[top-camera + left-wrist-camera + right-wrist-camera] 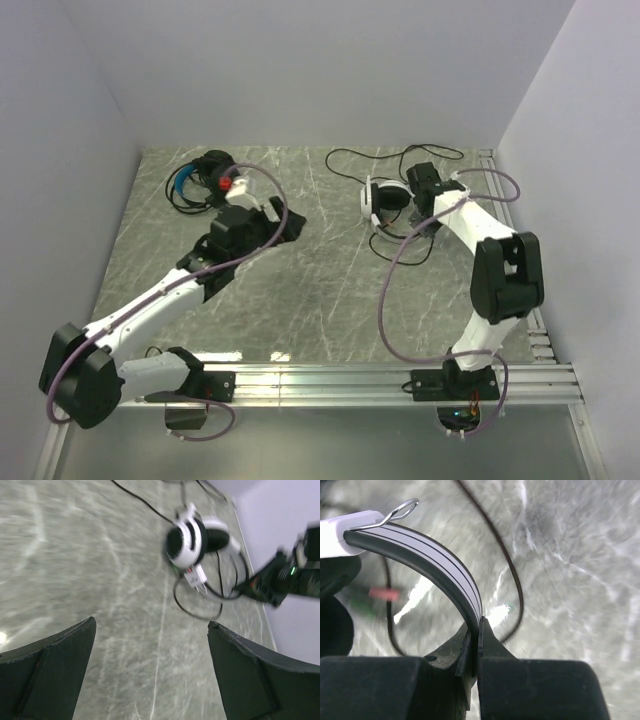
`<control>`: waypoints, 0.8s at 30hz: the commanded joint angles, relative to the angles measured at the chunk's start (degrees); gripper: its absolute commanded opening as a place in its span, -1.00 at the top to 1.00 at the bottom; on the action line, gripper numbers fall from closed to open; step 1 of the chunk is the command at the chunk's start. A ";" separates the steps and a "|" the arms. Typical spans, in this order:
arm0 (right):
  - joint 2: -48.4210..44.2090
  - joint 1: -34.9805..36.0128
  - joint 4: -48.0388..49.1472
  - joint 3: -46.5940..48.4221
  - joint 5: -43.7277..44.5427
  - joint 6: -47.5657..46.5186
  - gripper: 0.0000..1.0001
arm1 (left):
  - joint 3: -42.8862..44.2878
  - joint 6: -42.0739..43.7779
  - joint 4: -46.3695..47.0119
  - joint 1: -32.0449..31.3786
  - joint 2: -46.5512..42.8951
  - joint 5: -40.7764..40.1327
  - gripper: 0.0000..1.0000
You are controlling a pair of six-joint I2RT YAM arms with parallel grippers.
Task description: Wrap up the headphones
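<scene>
The white headphones (383, 203) with black ear pads lie at the back right of the table. Their thin black cable (398, 153) loops behind them. My right gripper (424, 186) is beside them, and in the right wrist view my right gripper (479, 630) is shut on their white, black-edged headband (440, 562). The black headphones with a blue headband (196, 182) lie at the back left with a coiled cable. My left gripper (283, 228) hovers open and empty mid-table, facing the white headphones (192, 540). In the left wrist view my left gripper (151, 625) has only bare table between its jaws.
A small red part (226, 184) shows by my left arm's wrist. Grey walls close in the marbled table (320, 300) at the left, back and right. A metal rail (380, 380) carrying both arm bases runs along the near edge. More black cable (512, 575) curves under the held headband.
</scene>
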 commanded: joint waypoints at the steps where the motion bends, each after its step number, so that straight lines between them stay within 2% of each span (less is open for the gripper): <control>1: -7.68 4.65 0.56 -0.25 5.16 -9.66 1.00 | 1.73 6.37 8.13 -3.86 4.25 5.33 -0.99; 4: -11.20 9.03 1.52 -2.88 7.27 -13.97 1.00 | 3.67 9.63 9.80 -6.42 8.91 8.49 -0.99; 8: -15.06 11.43 4.07 -5.96 5.53 -18.10 1.00 | 5.43 11.74 9.45 -9.14 12.87 10.44 -0.99; 11: -15.42 12.74 3.72 -6.49 5.61 -17.76 1.00 | 5.69 13.50 8.76 -11.77 13.49 6.68 -0.99; 15: -15.42 14.85 3.28 -6.67 7.28 -16.27 1.00 | 7.70 11.49 5.60 -12.75 16.20 3.78 -0.99; 24: -13.32 18.63 2.49 -5.70 10.18 -11.61 1.00 | 20.89 6.65 -10.93 -15.03 28.16 -6.34 -0.99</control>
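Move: The open left hand has the white headphones' ear cups about 19 cm to its right, some 10 cm ahead and roughly 16 cm below; the black headphones lie about 18 cm to its left, 15 cm farther out and 22 cm down. The right hand already grips the white headphones' band, their cups about 8 cm to its left, 5 cm ahead and slightly lower. Below it, the cable loop lies about 4 cm left, 3 cm back and 7 cm down. The right hand keeps its closed grip on the band and brings the white headphones left and back towards the left hand, about 6 cm each way, rising some 4 cm early on while turning roughly 25 degrees counter-clockwise. The left hand, fingers wide open, sweeps about 11 cm right and 7 cm down to meet them, drawing back a little and then easing forward as it turns clockwise and rolls its left side up, ending close to the near ear cup with no contact to be seen. ##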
